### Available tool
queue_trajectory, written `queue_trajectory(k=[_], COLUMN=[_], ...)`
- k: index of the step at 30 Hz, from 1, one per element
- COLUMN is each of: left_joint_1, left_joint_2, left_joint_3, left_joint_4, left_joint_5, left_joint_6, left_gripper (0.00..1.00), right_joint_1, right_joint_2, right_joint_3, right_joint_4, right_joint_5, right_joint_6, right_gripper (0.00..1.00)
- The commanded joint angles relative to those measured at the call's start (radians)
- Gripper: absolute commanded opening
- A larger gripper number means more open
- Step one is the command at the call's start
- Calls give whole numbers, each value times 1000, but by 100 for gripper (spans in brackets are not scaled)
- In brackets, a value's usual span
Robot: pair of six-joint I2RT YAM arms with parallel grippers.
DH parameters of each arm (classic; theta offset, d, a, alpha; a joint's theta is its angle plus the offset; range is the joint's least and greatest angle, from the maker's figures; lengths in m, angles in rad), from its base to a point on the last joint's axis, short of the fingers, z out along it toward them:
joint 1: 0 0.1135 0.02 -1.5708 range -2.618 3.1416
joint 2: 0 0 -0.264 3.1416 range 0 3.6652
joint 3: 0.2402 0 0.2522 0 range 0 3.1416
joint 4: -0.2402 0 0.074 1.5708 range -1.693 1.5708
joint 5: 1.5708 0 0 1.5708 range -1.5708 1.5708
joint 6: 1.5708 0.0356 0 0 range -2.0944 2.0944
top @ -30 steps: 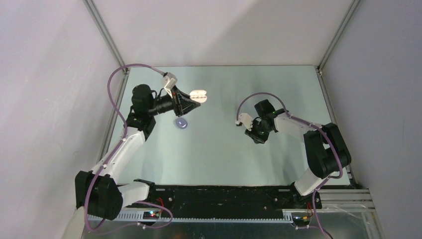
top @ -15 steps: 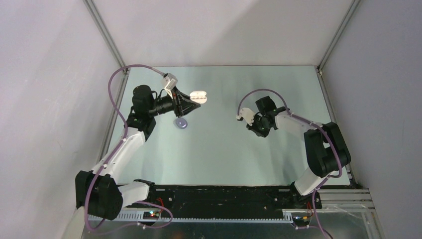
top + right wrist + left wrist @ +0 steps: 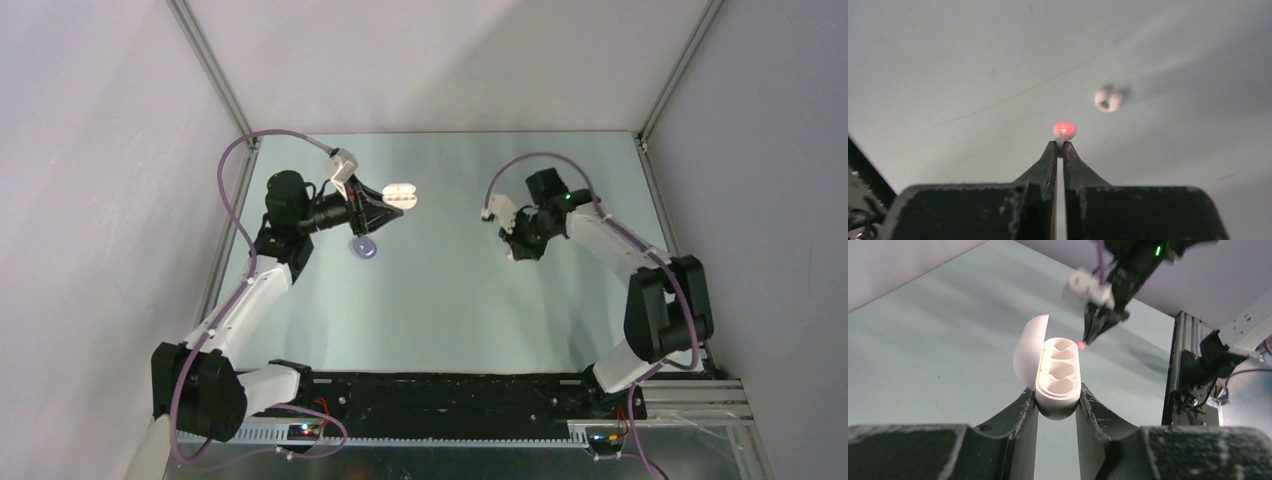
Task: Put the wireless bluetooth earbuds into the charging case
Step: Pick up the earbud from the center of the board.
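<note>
My left gripper (image 3: 1057,400) is shut on the charging case (image 3: 1058,377), a white oval held off the table with its lid (image 3: 1028,357) swung open to the left and its cups empty. From above, the case (image 3: 400,193) sits at the left arm's tip. My right gripper (image 3: 1058,147) is shut on one of the wireless bluetooth earbuds (image 3: 1064,131), a tiny white bud glowing red at the fingertips. The left wrist view shows that gripper (image 3: 1088,337) hanging just beyond the case's far right end. A second earbud (image 3: 1109,99) lies loose on the table past the right gripper.
A round lilac-grey disc (image 3: 364,248) lies on the table below the left gripper. Grey walls with metal frame rails (image 3: 215,85) close in the pale green table (image 3: 440,310) on three sides. The arm bases stand along the black near edge.
The right gripper has closed on the earbud and moved up and toward the back of the table. The left arm and the case have stayed still.
</note>
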State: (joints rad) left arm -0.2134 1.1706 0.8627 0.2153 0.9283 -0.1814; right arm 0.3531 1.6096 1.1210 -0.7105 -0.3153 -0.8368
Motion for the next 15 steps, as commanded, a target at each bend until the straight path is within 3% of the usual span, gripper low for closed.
queue_trajectory(k=[1,7,10,15], left_joint_1=[6,-1,-16,-48], left_joint_2=[7,64,71,76], left_joint_3=[16,77,99,106], left_joint_4=[59,11,-98,-161], left_joint_5=[103,204,225,234], left_joint_6=[98,237,386,490], left_gripper=[0,0,0,0], right_joint_1=[-21,97,154,266], right_joint_2=[-153,-138,-95,-22], right_joint_3=[252,525,652,820], right_joint_4=[-313,-480,-491,-507], right_joint_5=[-326,-419,-419,-410], right_joint_6=[-102,-77,-21,25], right_gripper=[1,0,0,0])
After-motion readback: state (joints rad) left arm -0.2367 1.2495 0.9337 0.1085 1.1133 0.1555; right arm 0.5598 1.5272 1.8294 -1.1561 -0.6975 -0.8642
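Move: The white charging case, held closed-fingered by the left hand, is about 23 cm to the left of the right hand's pinched earbud, some 21 cm above it and 2 cm farther out. The other earbud lies on the board roughly 5 cm ahead of the right hand, straight ahead and 4 cm below; the purple case sits about 31 cm left, 7 cm ahead and 3 cm lower. From the left hand, the pinched earbud is about 26 cm right, 21 cm below and 1 cm back. The right hand, still pinching the earbud by its stem, sweeps it fast up off the board by about 24 cm and some 12 cm left towards the charging case, drawing back a little later on, slowing towards the end while its downward fingers swing round to point more to the left. The left hand keeps its grip on the case and eases a couple of centimetres right, back and down, turning clockwise and rolling so the case's row of wells comes round towards the earbud. ##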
